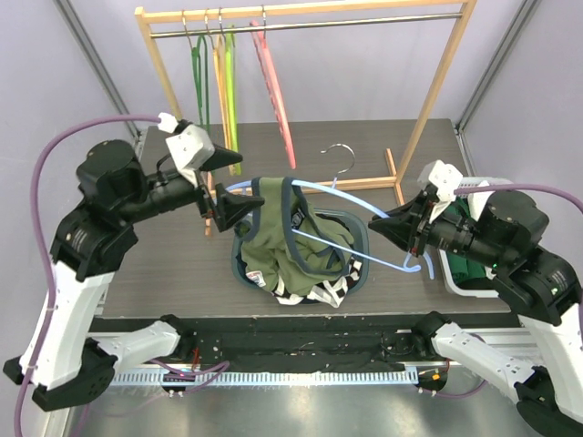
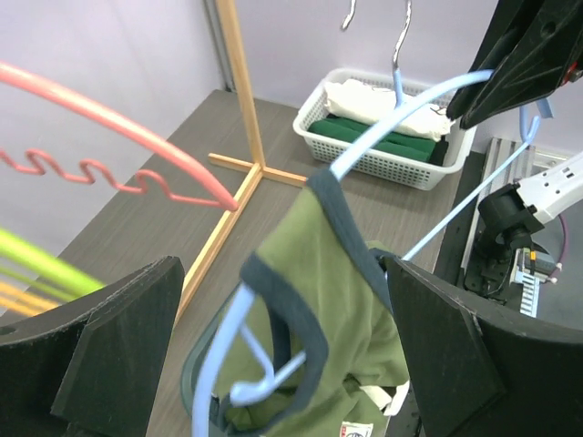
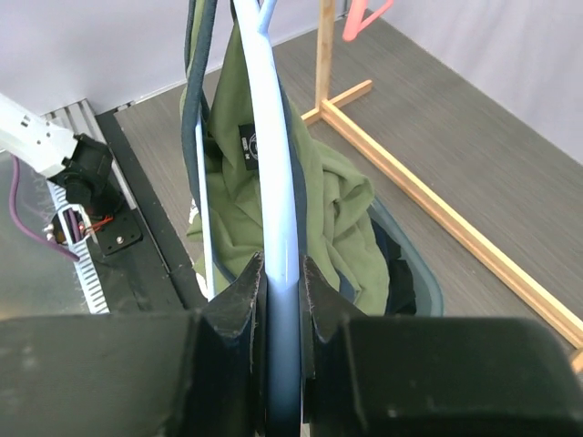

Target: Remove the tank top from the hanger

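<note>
An olive-green tank top [image 1: 284, 238] with dark navy trim hangs over a light blue hanger [image 1: 332, 189], its lower part piled in a dark basket [image 1: 363, 238]. My left gripper [image 1: 250, 184] stands wide open around the hanger's left end. In the left wrist view the tank top strap [image 2: 314, 273] and the hanger [image 2: 410, 109] lie between the two fingers [image 2: 118, 346], touching neither. My right gripper [image 1: 387, 221] is shut on the hanger's right arm. The right wrist view shows its pads [image 3: 248, 291] clamped on the blue hanger [image 3: 273, 137], with the tank top [image 3: 323, 196] hanging beyond.
A wooden clothes rack [image 1: 301, 11] stands at the back with green [image 1: 199, 73], orange [image 1: 219, 73] and pink [image 1: 273, 82] hangers on it. Its foot [image 1: 396, 177] reaches towards the right arm. A white basket [image 2: 364, 162] of folded clothes sits at the right.
</note>
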Available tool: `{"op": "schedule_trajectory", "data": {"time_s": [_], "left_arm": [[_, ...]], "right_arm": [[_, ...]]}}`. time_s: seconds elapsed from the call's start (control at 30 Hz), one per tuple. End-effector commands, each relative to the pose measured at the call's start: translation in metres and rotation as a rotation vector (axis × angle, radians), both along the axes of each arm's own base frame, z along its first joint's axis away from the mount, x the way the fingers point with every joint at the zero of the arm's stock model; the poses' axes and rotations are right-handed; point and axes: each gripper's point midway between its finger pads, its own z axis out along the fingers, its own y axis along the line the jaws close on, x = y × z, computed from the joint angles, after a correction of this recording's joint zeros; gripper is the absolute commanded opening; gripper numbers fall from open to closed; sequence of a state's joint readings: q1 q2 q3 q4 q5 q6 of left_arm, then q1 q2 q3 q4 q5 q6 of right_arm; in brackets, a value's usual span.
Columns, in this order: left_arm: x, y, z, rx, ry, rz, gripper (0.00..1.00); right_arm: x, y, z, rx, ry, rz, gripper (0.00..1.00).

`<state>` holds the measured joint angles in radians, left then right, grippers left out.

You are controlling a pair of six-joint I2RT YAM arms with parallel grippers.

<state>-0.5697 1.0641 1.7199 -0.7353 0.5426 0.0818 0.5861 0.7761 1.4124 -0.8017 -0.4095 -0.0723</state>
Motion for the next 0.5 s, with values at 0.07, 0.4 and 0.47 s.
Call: {"op": "schedule_trajectory", "data": {"time_s": [0.07, 0.4, 0.47], "left_arm": [[-0.023, 0.028, 0.011, -0.057, -0.015, 0.056, 1.0], [-0.1, 0.004, 0.002, -0.181, 0.395, -0.368, 1.0], [-0.123, 0.006, 0.004, -0.138, 0.427, -0.494, 1.0]], "right_arm": [[-0.011, -0.017, 0.056, 0.082, -0.141, -0.047, 0.01], [-0.029, -0.019, 0.072, 0.103, -0.164, 0.006, 0.01], [-0.031, -0.021, 0.072, 0.1, -0.168, 0.001, 0.01]]}}
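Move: The left shoulder strap of the tank top, draped over the blue hanger, is about 6 cm to the right of my open left hand, roughly 2 cm back and 5 cm below. The hanger's bare left end lies nearly straight under that hand, some 5 cm down; its hook is about 19 cm right and 5 cm ahead. From my right hand, which grips the hanger's other side, the strap is about 23 cm left, 5 cm ahead and nearly level. I draw my empty left hand back towards myself by about 7 cm, first swinging some 3 cm left, clear of the hanger's end, then curving right again. My left fingers stay wide open while the wrist turns some 20 degrees, its far side dipping and the fingers swinging clockwise. My right hand keeps its pinch on the hanger and lifts it about 5 cm, easing slightly back and right. ##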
